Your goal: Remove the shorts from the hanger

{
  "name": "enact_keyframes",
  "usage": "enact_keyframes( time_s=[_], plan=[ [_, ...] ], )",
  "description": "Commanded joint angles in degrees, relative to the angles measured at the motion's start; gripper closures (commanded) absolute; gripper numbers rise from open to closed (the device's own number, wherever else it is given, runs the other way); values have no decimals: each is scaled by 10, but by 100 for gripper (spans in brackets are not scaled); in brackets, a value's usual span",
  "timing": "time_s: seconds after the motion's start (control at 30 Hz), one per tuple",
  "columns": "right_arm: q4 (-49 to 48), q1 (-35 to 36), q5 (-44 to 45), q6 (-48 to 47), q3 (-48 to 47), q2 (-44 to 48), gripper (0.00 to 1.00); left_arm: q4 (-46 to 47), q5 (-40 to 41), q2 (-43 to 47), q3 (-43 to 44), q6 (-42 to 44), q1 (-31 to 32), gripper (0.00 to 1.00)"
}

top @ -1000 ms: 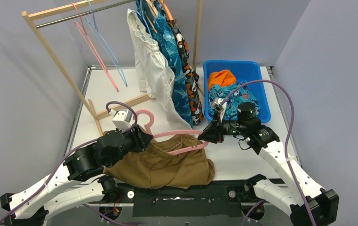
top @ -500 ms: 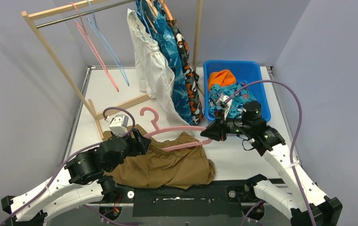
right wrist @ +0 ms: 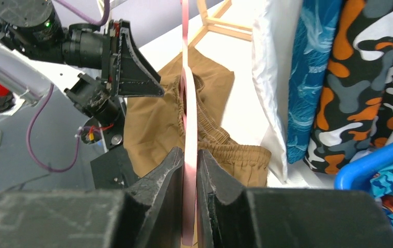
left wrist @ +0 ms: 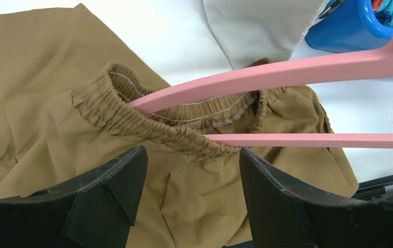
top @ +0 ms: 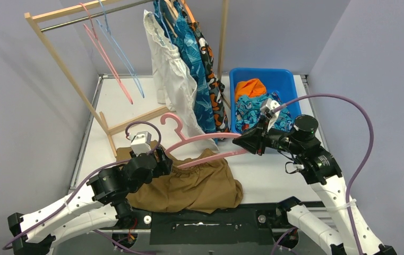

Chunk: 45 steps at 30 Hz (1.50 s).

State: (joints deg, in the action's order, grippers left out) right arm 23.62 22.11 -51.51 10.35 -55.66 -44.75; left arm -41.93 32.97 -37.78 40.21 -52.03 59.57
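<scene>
The brown shorts point(top: 189, 186) lie crumpled on the white table near the front edge. A pink hanger point(top: 205, 143) slants up over them, its left corner still inside the elastic waistband point(left wrist: 147, 121). My right gripper point(top: 248, 142) is shut on the hanger's right end, with the pink bar point(right wrist: 188, 103) pinched between its jaws point(right wrist: 188, 155). At the left end of the waistband, my left gripper point(top: 162, 162) hovers open just over the brown fabric point(left wrist: 194, 201), and nothing sits between its fingers point(left wrist: 191, 155).
A wooden rack point(top: 67, 74) at the back carries white shorts point(top: 170, 74), blue patterned shorts point(top: 197, 79), camouflage shorts point(top: 213, 69) and two empty hangers point(top: 106, 50). A blue bin point(top: 290, 79) at the back right holds orange and teal shorts. The rack's foot point(top: 136, 119) crosses the table.
My left gripper has opened wider and moved down toward the shorts' waistband. The right arm has drawn the hanger up and to the right, sliding it partly out of the shorts.
</scene>
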Motion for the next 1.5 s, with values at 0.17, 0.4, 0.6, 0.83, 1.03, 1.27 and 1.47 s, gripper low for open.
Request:
enact_keyframes(
  time_s=[0.17,0.4,0.6,0.83,1.03,1.27,1.47],
  plan=[
    [-32,-4,104,41,-53,39,100,5,34,26,7,-27,1,35],
    [-16,-3,79,50,-46,15,100,92,-7,37,-1,25,1,35],
    [-16,-2,80,55,-31,7,100,249,-10,-23,-2,147,1,35],
    [3,-2,86,55,-35,5,100,404,9,-103,-47,326,0,35],
    [17,-2,88,56,-32,3,100,480,4,-124,-81,417,-5,36],
    [13,-2,61,61,-33,-3,99,522,-20,-124,-116,475,-27,52],
    [96,-2,50,27,-59,-29,88,580,-38,-109,-151,502,-30,71]
  ],
)
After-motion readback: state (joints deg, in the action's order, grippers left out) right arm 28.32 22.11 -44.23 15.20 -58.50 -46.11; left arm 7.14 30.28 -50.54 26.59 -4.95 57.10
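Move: The pink hanger's left limb, just above where it enters the brown shorts' waistband, lies about 6 cm ahead of the left gripper, 4 cm to its right and nearly level with it. From that gripper, the waistband opening's middle is some 2 cm ahead, 8 cm right and 5 cm lower; the hook is about 14 cm ahead, straight on. From the right gripper, which already grips the hanger, that limb lies some 21 cm left, 4 cm back and 10 cm lower. Lift the open left gripper about 4 cm, swing it forward and to the right to the hanger's left limb beside the brown waistband, then sink it back to about its starting height. On the way tip the fingers up some 25 degrees, turn them clockwise and roll the left side up, then half close them around the limb. Keep the right grip on the hanger, edging it forward and turning it slightly clockwise. ##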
